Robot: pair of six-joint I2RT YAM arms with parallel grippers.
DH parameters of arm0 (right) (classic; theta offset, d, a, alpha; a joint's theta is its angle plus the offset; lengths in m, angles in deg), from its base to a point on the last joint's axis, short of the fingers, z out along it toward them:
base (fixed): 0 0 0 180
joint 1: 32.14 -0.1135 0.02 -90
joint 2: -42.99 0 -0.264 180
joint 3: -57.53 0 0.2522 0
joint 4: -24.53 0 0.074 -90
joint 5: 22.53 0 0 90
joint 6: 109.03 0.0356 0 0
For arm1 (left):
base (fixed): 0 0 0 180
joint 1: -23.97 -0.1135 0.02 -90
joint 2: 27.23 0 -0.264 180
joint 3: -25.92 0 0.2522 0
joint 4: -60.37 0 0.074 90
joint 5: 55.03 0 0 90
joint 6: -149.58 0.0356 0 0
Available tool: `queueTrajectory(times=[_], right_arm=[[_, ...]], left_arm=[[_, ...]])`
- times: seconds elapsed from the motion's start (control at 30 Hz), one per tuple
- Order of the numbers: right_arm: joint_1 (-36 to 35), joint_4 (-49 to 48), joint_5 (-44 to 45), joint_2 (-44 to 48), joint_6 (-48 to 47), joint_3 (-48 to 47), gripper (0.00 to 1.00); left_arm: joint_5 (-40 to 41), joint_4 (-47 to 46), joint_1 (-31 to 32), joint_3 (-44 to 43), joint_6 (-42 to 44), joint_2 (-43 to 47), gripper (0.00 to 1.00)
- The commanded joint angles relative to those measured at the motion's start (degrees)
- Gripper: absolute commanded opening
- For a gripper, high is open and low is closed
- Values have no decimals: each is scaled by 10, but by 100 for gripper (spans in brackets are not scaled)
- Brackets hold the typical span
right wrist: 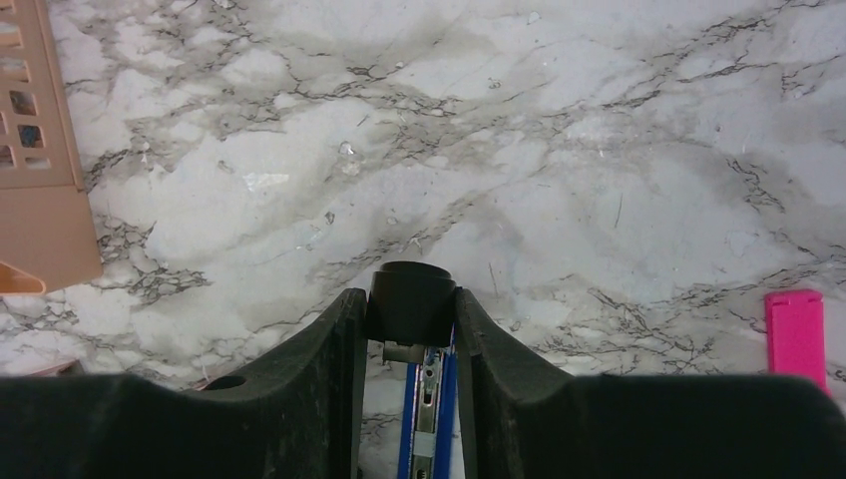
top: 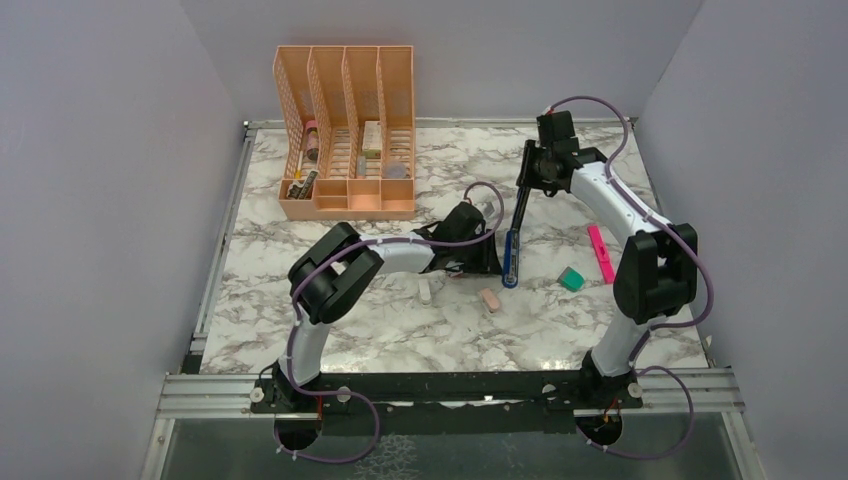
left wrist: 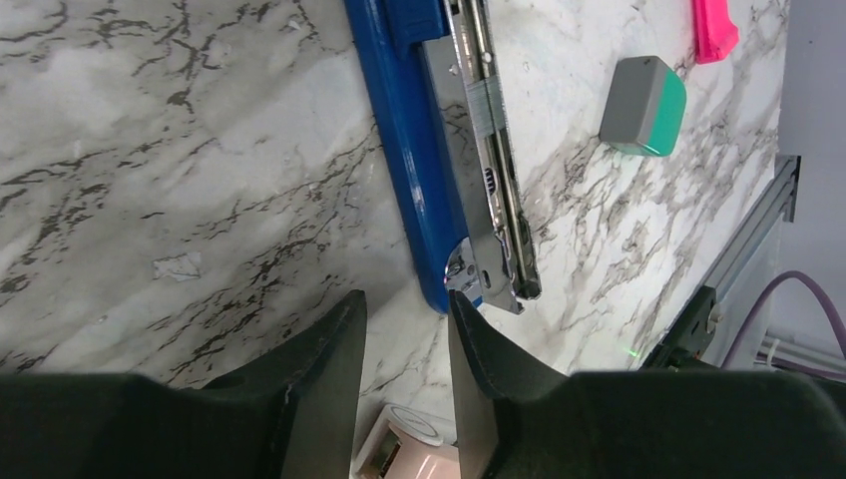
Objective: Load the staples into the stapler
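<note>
The blue stapler [top: 511,262] lies open on the marble table, its metal magazine [left wrist: 489,150] facing up. Its black top arm [top: 522,195] is swung back toward the far side. My right gripper [top: 529,172] is shut on the end of that black arm [right wrist: 411,299], with the blue base [right wrist: 447,419] showing below between its fingers. My left gripper [left wrist: 407,296] sits just off the stapler's front end, fingertips apart and nothing between them. The reddish-pink staples box [left wrist: 414,449] shows low in the gap behind those tips; whether the fingers touch it I cannot tell.
An orange desk organizer [top: 350,190] stands at the back left. Right of the stapler lie a small teal block [top: 571,279] and a pink highlighter [top: 601,252]. A pink eraser [top: 489,300] and a small white piece [top: 424,290] lie nearer the front.
</note>
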Motion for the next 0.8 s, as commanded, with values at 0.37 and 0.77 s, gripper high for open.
queueTrajectory(times=[0.37,0.77], right_arm=[[-11,-30,-20,62,3,36,32],[-51,15,14,129,21,99,31]], left_arm=[[3,17,17,-70,-42,-64,16],[37,18,21,-76,-51,-75,13]])
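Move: The stapler's blue base lies about 3 cm to the left hand's right, its middle some 2 cm ahead and 2 cm below. The pink mini stapler is about 7 cm back and 2 cm left of that hand, the green block 16 cm right and 3 cm back. From the right hand, which already grips the raised lid's end, the base is some 15 cm back, 3 cm left and 11 cm lower. Left fingers slide about 3 cm right and close on the base's near-end edge; right draws the lid back 3 cm. ##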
